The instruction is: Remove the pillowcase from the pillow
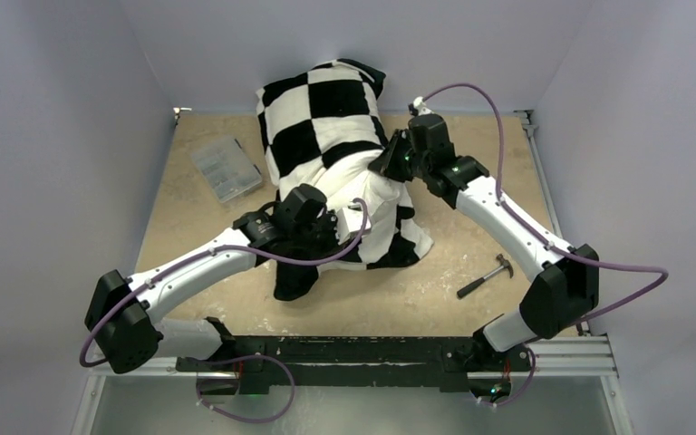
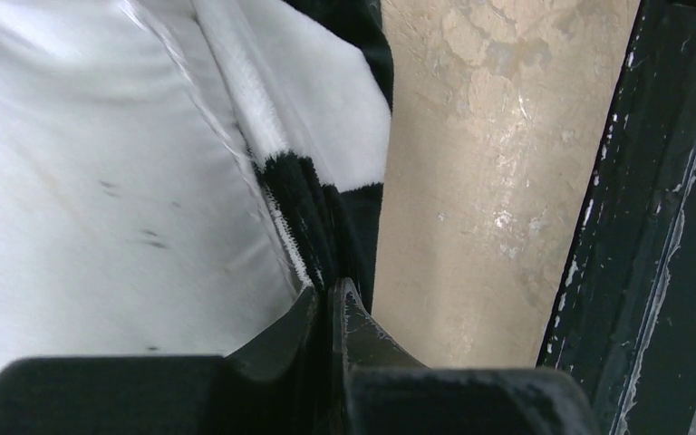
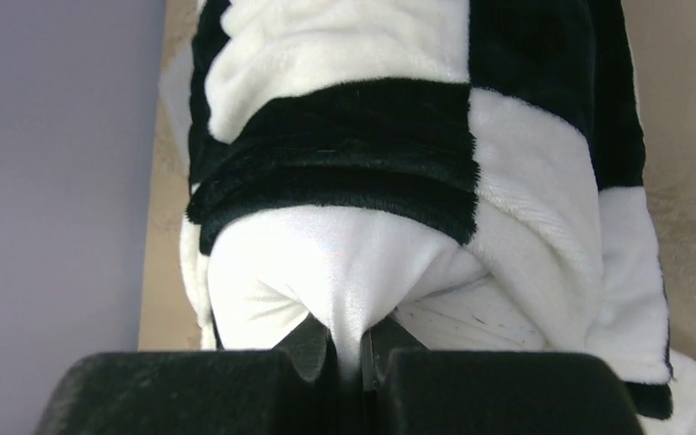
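Observation:
The black-and-white checkered pillowcase (image 1: 326,100) covers the far half of the white pillow (image 1: 362,181), whose near end bulges out bare. My left gripper (image 1: 328,236) sits at the near loose hem. In the left wrist view it (image 2: 331,294) is shut on the pillowcase's (image 2: 326,208) black zipper edge, beside the pillow (image 2: 100,181). My right gripper (image 1: 388,163) is at the pillow's right side. In the right wrist view it (image 3: 352,340) is shut on a pinch of white pillow (image 3: 326,263) fabric, below the bunched pillowcase (image 3: 372,136).
A clear plastic box (image 1: 225,168) lies at the left of the table. A hammer (image 1: 487,276) lies near the right arm. A black rail (image 1: 353,349) runs along the near edge, also seen in the left wrist view (image 2: 662,227). Walls close in on three sides.

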You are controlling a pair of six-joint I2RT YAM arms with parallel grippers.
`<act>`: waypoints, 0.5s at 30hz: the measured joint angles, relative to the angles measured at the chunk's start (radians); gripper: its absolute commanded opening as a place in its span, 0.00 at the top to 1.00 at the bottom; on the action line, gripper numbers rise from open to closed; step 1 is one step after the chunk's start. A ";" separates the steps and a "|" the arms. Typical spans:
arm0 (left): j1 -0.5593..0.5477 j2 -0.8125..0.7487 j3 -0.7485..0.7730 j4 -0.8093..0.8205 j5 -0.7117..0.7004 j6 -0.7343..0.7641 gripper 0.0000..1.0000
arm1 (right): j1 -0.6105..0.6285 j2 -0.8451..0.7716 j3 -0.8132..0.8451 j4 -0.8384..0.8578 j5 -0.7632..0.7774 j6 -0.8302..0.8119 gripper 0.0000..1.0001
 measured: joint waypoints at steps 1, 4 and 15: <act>-0.001 -0.003 -0.005 0.008 0.001 -0.011 1.00 | -0.012 0.007 0.029 -0.012 -0.008 -0.005 1.00; -0.001 -0.004 -0.020 0.034 -0.005 -0.041 1.00 | -0.038 0.019 0.089 -0.042 -0.031 -0.017 1.00; -0.015 0.005 -0.040 0.134 -0.100 -0.192 1.00 | -0.245 0.014 0.168 -0.103 -0.133 -0.034 1.00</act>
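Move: The white pillow bulging from the checkered pillowcase has its exposed middle about 9 cm left of the right hand, 2 cm back and 8 cm lower; the case's far part lies some 12 cm ahead and 13 cm left of that hand, about 15 cm below. Bare table waits roughly 17 cm to its right, 7 cm ahead and 25 cm down. From the left hand, the pillow's exposed middle is around 16 cm ahead, 2 cm right. The white pillow cloth, still pinched in the right hand, is hauled out of the case about 10 cm: first mostly up with some forward, then chiefly to the right over bare table, still going forward. The left hand keeps its shut grip on the case's black edge near its opening, giving only 2 cm forward and right and turning some 10 degrees counter-clockwise. ##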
